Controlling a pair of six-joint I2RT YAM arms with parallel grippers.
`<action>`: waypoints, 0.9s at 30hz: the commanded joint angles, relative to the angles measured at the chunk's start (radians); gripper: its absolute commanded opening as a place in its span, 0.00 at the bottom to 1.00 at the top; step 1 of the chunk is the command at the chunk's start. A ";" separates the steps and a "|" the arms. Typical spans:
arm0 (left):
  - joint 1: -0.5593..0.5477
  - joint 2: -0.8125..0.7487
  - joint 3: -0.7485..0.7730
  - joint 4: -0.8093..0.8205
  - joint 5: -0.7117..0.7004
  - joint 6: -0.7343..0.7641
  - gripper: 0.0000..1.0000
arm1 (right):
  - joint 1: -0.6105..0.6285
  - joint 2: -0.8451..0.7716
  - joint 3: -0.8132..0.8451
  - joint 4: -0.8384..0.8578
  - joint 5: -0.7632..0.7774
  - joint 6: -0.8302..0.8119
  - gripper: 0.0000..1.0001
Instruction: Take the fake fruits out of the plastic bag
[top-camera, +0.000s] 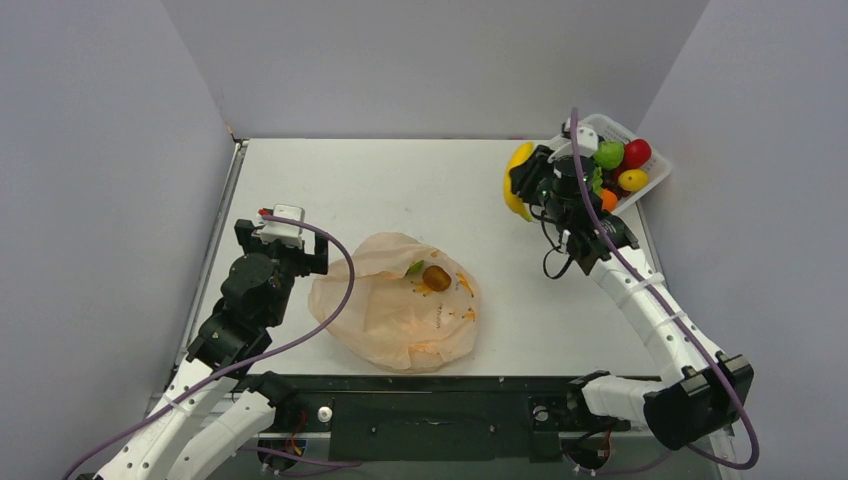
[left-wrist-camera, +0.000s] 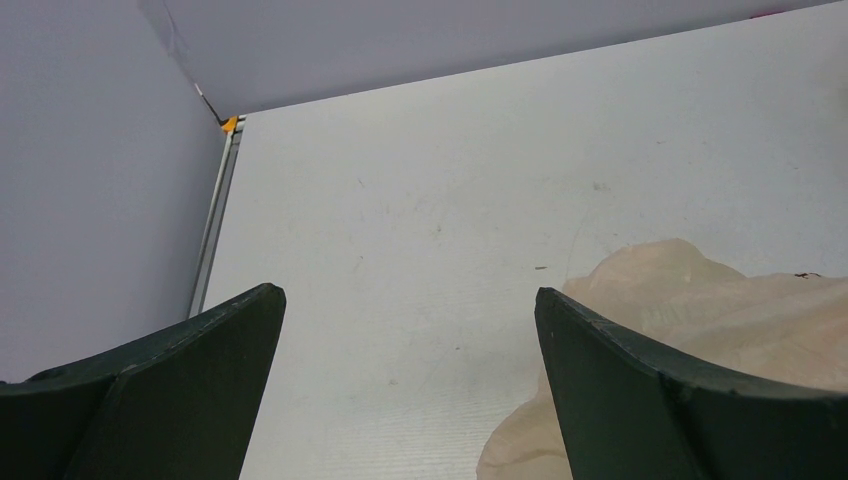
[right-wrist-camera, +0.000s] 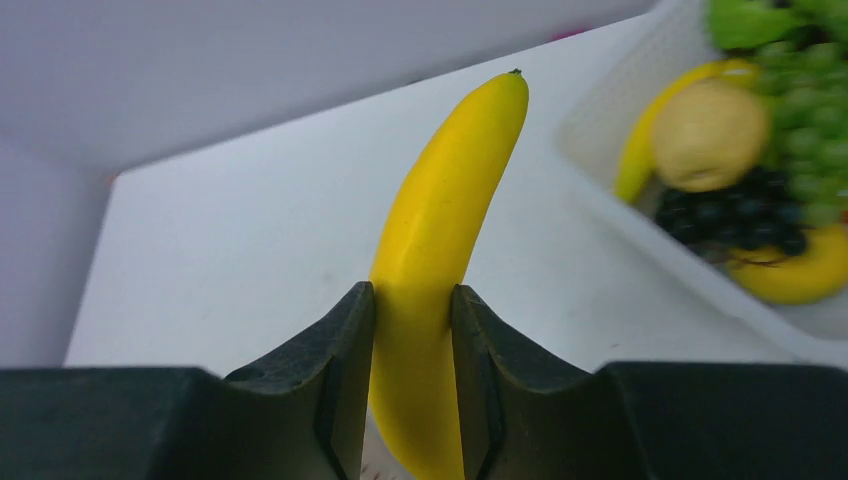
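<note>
The peach-orange plastic bag (top-camera: 395, 305) lies at the table's near middle, with a small brownish fruit (top-camera: 436, 278) and a bit of a green one (top-camera: 414, 267) at its opening. Its edge shows in the left wrist view (left-wrist-camera: 690, 300). My left gripper (top-camera: 290, 255) (left-wrist-camera: 410, 320) is open and empty, just left of the bag. My right gripper (top-camera: 525, 180) (right-wrist-camera: 412, 300) is shut on a yellow banana (top-camera: 514, 180) (right-wrist-camera: 440, 240), held above the table left of the white basket (top-camera: 655, 180).
The white lattice basket (right-wrist-camera: 610, 130) at the far right corner holds a green apple (top-camera: 608, 154), a red apple (top-camera: 636, 152), yellow fruit (top-camera: 632, 180), an orange one (top-camera: 608, 199), and grapes (right-wrist-camera: 800, 110). Grey walls enclose the table on three sides.
</note>
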 joint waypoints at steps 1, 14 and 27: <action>0.006 -0.001 0.022 0.014 0.021 -0.019 0.96 | -0.156 0.120 -0.033 0.222 0.437 0.070 0.00; 0.001 0.000 0.020 0.013 0.023 -0.020 0.96 | -0.380 0.655 0.402 0.176 0.723 0.111 0.00; 0.004 0.033 0.027 0.015 0.057 -0.027 0.96 | -0.475 0.688 0.326 0.177 0.720 0.279 0.00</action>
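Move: The right hand holds the banana. The white basket's middle lies some 26 cm to its right, 14 cm ahead and 17 cm below. In the basket, the red tomato is about 38 cm right and 19 cm ahead, the green apple about 30 cm right and 19 cm ahead. From the idle left hand, the basket is some 80 cm right, 24 cm ahead and 17 cm below. The right hand carries the banana about 30 cm right, forward and down over the basket, turning 70 degrees clockwise. ##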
